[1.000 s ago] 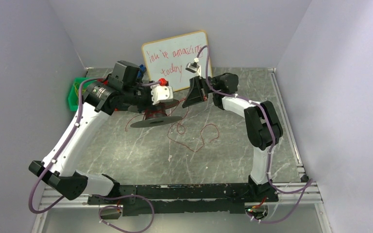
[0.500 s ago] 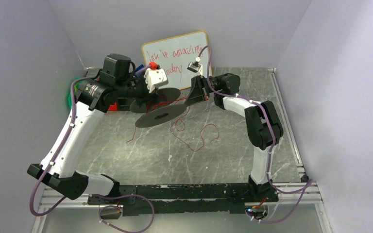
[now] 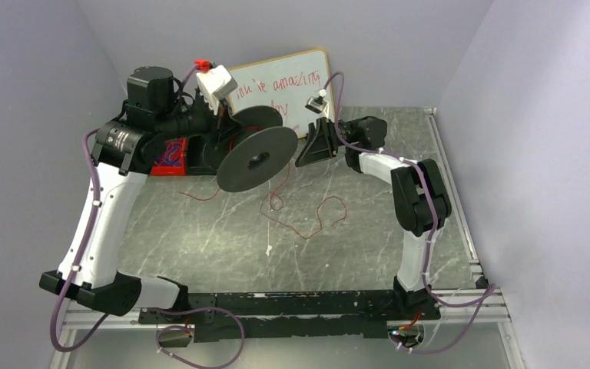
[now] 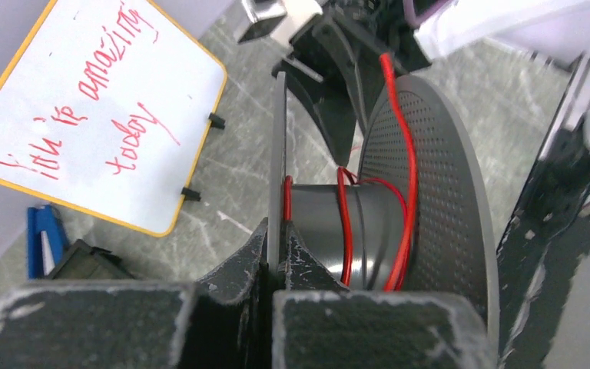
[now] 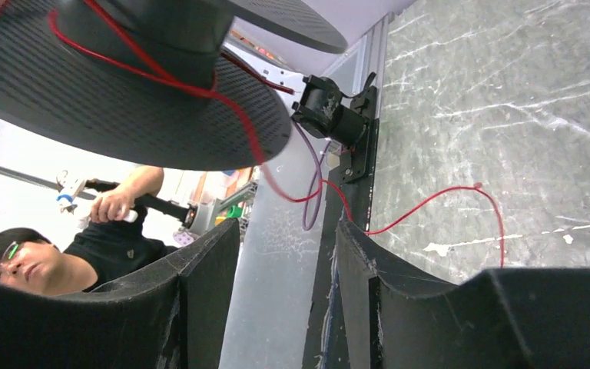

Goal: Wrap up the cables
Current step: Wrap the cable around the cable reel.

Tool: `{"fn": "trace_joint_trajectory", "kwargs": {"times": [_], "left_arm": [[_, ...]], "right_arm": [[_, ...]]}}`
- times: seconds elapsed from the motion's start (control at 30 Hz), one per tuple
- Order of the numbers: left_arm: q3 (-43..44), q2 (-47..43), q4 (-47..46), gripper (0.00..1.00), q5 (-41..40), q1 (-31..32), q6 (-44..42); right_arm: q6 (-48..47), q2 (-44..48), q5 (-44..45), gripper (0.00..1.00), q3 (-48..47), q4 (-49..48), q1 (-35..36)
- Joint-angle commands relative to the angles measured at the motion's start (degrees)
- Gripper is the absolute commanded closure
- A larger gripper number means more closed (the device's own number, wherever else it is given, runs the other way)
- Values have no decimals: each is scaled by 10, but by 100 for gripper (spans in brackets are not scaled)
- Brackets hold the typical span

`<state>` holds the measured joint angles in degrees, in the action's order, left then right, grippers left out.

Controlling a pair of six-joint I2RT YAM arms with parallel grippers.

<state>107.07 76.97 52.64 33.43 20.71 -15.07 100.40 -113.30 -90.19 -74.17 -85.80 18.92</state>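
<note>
My left gripper (image 4: 280,250) is shut on the thin rim of one flange of the black spool (image 3: 257,157), which hangs tilted on edge above the table's back left. A few turns of the red cable (image 4: 409,154) lie round the spool's hub. From the spool the cable (image 5: 438,200) drops past the tip of one finger of my right gripper (image 5: 288,254), which is open with nothing between its fingers. This gripper (image 3: 316,146) hovers just right of the spool. Loose red loops (image 3: 319,219) lie on the table's middle.
A whiteboard (image 3: 280,88) with red writing leans on the back wall behind the spool. A red box (image 3: 170,154) sits at the back left under my left arm. Grey walls close in both sides. A person (image 5: 38,261) shows beyond the table's near edge.
My left arm has lifted the spool higher and turned it so that one flange faces the top camera more. The right gripper's jaws have opened. The loose cable on the table has shifted slightly.
</note>
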Motion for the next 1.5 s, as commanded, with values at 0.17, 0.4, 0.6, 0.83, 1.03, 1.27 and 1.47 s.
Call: {"fn": "trace_joint_trajectory", "kwargs": {"times": [0.17,0.4,0.6,0.83,1.03,1.27,1.47], "left_arm": [[55,5,-104,97,13,-22,125],[51,13,-122,97,-89,-23,143],[17,9,-124,97,-138,-25,147],[0,3,-126,97,-148,-30,166],[-7,8,-135,97,-156,-41,190],[-10,12,-146,97,-165,-51,216],[9,24,-150,98,-146,-62,240]], "right_arm": [[-16,43,-39,50,13,-126,2],[-39,94,-39,1,28,-126,2],[-7,101,-37,1,9,-111,-23],[-312,309,178,1,148,78,-63],[-937,447,634,1,63,897,-25],[-1108,506,553,1,271,749,-27],[-1268,454,539,1,308,734,46]]}}
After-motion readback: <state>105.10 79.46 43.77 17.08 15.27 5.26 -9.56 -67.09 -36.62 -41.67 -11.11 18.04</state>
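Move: My right hand hangs by the reel, half open; the red cable's loose tail lies on the table about 7 cm to its right, 3 cm back and 26 cm below. The cable's small loop lies 6 cm left, 2 cm back at that depth; the reel is 10 cm left, 1 cm ahead and 12 cm above. My left hand pinches the reel's flange, its middle 7 cm right, 1 cm ahead and 1 cm lower. The black tray lies 10 cm left, 11 cm ahead, 39 cm below. I open my right fingers wide, ease back and up beside the reel, then swing up to some 19 cm above the start and over to the right, turning the wrist clockwise and down to face the table, and plunge fast towards the cable's tail. My left hand keeps its pinch on the flange and carries the reel about 8 cm forward and left, turning it counter-clockwise. ##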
